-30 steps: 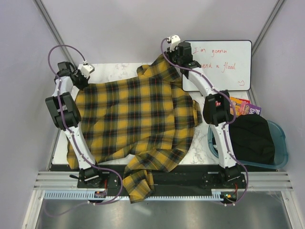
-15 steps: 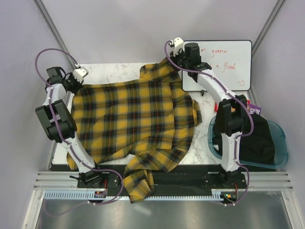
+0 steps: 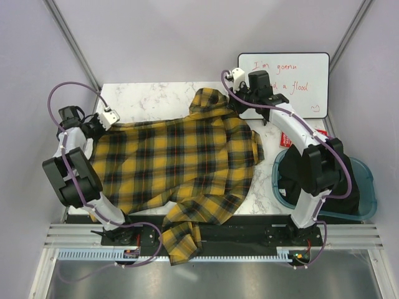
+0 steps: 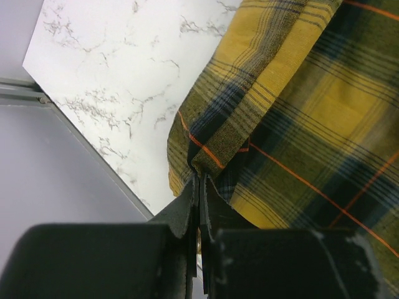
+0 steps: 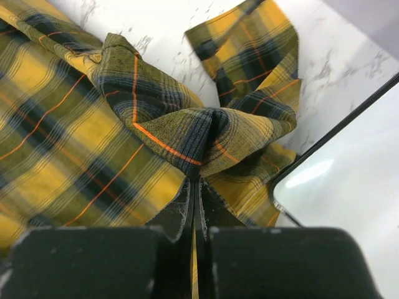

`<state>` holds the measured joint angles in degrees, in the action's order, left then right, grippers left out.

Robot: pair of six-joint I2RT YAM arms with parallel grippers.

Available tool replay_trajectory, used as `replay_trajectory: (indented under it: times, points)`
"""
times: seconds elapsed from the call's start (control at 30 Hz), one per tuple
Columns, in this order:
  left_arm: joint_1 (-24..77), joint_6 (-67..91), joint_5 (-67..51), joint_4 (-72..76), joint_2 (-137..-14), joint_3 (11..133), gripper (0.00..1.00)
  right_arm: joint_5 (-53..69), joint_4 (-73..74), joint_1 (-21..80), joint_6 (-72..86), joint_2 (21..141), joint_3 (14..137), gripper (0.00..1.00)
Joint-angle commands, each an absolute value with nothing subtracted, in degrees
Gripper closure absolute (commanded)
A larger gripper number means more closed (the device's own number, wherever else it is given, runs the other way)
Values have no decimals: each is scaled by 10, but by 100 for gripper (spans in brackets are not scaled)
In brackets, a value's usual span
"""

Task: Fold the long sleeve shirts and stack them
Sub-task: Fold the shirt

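Observation:
One yellow-and-black plaid long sleeve shirt (image 3: pixel 181 162) lies spread over the marble table (image 3: pixel 149 96), with one sleeve (image 3: pixel 181 240) hanging over the near edge. My left gripper (image 3: pixel 106 123) is at the shirt's far left corner, shut on a fold of its edge. In the left wrist view the plaid cloth (image 4: pixel 299 124) bunches right at the closed left gripper (image 4: pixel 199 179). My right gripper (image 3: pixel 235 99) is at the far right by the collar, shut on pinched fabric. In the right wrist view the shirt (image 5: pixel 93 124) gathers into a peak at the right gripper (image 5: pixel 196 182).
A whiteboard (image 3: pixel 293 84) with red writing lies at the far right, its edge (image 5: pixel 349 187) close beside my right gripper. A teal bin (image 3: pixel 369 187) holding dark cloth (image 3: pixel 330 180) stands at the right. A colourful packet (image 3: pixel 321 132) lies between them.
Both grippers have moved toward the near side, still shut on the shirt's far edge. The far edge has come nearer, leaving more bare marble behind it.

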<state>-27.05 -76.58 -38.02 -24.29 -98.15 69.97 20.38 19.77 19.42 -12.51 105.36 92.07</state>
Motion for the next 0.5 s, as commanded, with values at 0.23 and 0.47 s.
replay_trajectory:
  times: [0.23,0.47]
  points:
    - [-292,-899,-410,-297,-885,629,98,231,254,211,-134,941,842,100]
    - [-293,-926,-404,-308,-865,599,98,229,271,237,-121,902,778,100]
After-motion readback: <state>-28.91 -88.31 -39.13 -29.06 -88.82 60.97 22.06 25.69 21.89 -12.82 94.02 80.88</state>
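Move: Each hand holds a corner of the shirt's far edge above the table. The body's near edge, towards which it is being folded, lies about 32 cm back and 3 cm to the right of the left hand, 8 cm below; from the right hand it lies about 37 cm straight back, 15 cm below. The loose sleeve sits some 8 cm left and 4 cm ahead of the right hand, the whiteboard about 20 cm right and 9 cm ahead. Both hands draw the still-pinched far shirt edge back over the body, right about 8 cm, left 5. ##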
